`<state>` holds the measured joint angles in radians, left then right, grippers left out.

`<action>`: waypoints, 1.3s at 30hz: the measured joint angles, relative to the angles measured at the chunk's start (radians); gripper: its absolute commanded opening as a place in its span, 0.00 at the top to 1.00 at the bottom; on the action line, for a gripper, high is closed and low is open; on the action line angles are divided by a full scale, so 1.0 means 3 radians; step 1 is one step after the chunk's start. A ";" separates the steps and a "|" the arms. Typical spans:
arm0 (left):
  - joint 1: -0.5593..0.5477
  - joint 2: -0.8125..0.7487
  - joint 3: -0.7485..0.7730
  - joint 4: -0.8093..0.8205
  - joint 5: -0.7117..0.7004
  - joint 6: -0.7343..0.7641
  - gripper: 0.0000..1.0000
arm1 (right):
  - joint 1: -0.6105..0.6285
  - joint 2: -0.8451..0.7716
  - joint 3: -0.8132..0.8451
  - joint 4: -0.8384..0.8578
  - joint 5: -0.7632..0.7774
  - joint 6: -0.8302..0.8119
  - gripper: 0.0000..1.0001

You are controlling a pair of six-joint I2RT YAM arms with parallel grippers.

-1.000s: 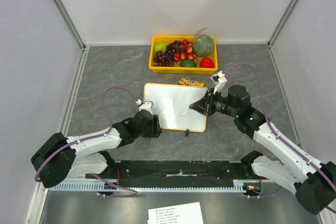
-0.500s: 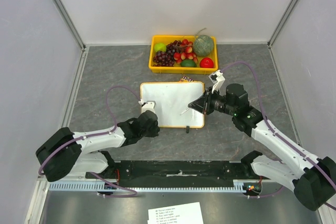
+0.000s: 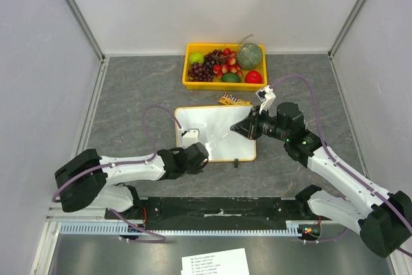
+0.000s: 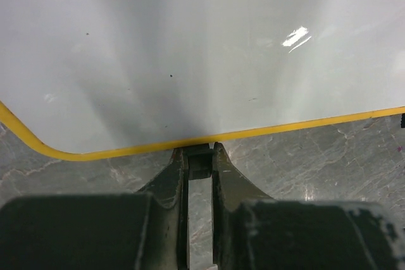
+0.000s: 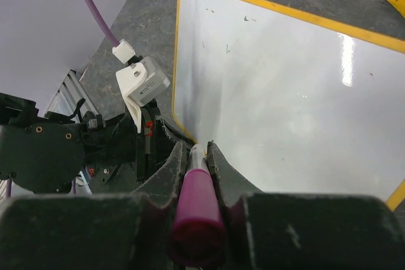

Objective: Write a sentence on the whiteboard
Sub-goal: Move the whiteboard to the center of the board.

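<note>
The whiteboard [image 3: 215, 127], glossy white with a thin yellow-orange frame, lies flat in the middle of the table. No sentence shows on it; its face [image 5: 285, 93] is blank apart from a few specks. At the board's near edge my left gripper [image 3: 201, 152] is shut on a small black clip foot [image 4: 200, 162], right below the frame and the board [image 4: 202, 55]. My right gripper [image 3: 241, 129] hovers over the board's right half, shut on a pink-purple marker [image 5: 196, 194] whose tip [image 3: 226, 138] points down at the surface.
A yellow tray [image 3: 187, 69] of fruit stands behind the board, and a snack packet [image 3: 233, 100] lies by the board's far edge. Another black clip foot [image 3: 235, 162] sits at the board's near edge, right of the middle. A printed paper sheet [image 3: 215, 262] lies in front of the arm bases.
My left gripper has moved a little at the board's near edge and closed on the clip foot. The board has turned and shifted slightly. The right gripper has barely moved.
</note>
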<state>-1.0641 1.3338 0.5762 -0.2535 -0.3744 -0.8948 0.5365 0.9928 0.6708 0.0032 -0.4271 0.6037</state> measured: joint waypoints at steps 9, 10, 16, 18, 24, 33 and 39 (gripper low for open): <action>-0.0421 0.0173 0.0270 -0.0473 -0.0089 -0.0504 0.93 | 0.0000 -0.0003 0.0000 0.0005 0.0029 -0.0034 1.00; -0.0453 0.0184 0.0285 -0.0501 -0.0089 -0.0547 0.87 | 0.0000 -0.0003 0.0000 0.0005 0.0032 -0.0043 1.00; -0.0618 0.0221 0.0336 -0.0595 -0.0080 -0.0757 0.54 | 0.0000 -0.0003 0.0000 0.0004 0.0038 -0.0070 1.00; -0.0704 0.0221 0.0336 -0.0626 -0.0001 -0.0810 0.43 | 0.0000 -0.0003 0.0000 0.0004 0.0047 -0.0072 1.00; -0.0781 0.0055 0.0340 -0.0624 0.0116 -0.0834 0.22 | 0.0000 -0.0028 0.0015 -0.0014 0.0060 -0.0090 1.00; -0.0781 -0.0899 0.0346 -0.0721 0.0103 -0.0594 0.05 | 0.0000 -0.0167 0.0056 -0.0089 0.0079 -0.0173 1.00; -0.0739 -0.1150 0.0511 -0.0895 0.0024 -0.0281 0.00 | 0.0000 -0.0238 0.0056 -0.0159 0.0125 -0.0210 1.00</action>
<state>-1.2858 0.9890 0.7296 -0.5220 -0.3672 -0.9791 0.5365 0.9215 0.6876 -0.0444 -0.3897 0.5407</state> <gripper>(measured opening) 0.987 0.165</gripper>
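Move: The left fingers are already pinching the left black clip on the whiteboard's near edge; the board's middle lies some 11 cm ahead and 7 cm to the right, about a centimetre lower. From that hand the right clip is about 15 cm right and 1 cm nearer the base, and the candy packet 24 cm ahead and 14 cm right. For the marker-holding right hand, the board's middle is roughly 5 cm ahead, 8 cm left and 19 cm below. Back towards its base and somewhat right, the left hand drags the whiteboard by the pinched clip, its fingers beginning to open after about 4 cm. Still opening to full width, it draws back a little farther, then climbs clear of the clip by some 11 cm, its left side dipping about 15 degrees. The right hand keeps the marker and rises slightly. ##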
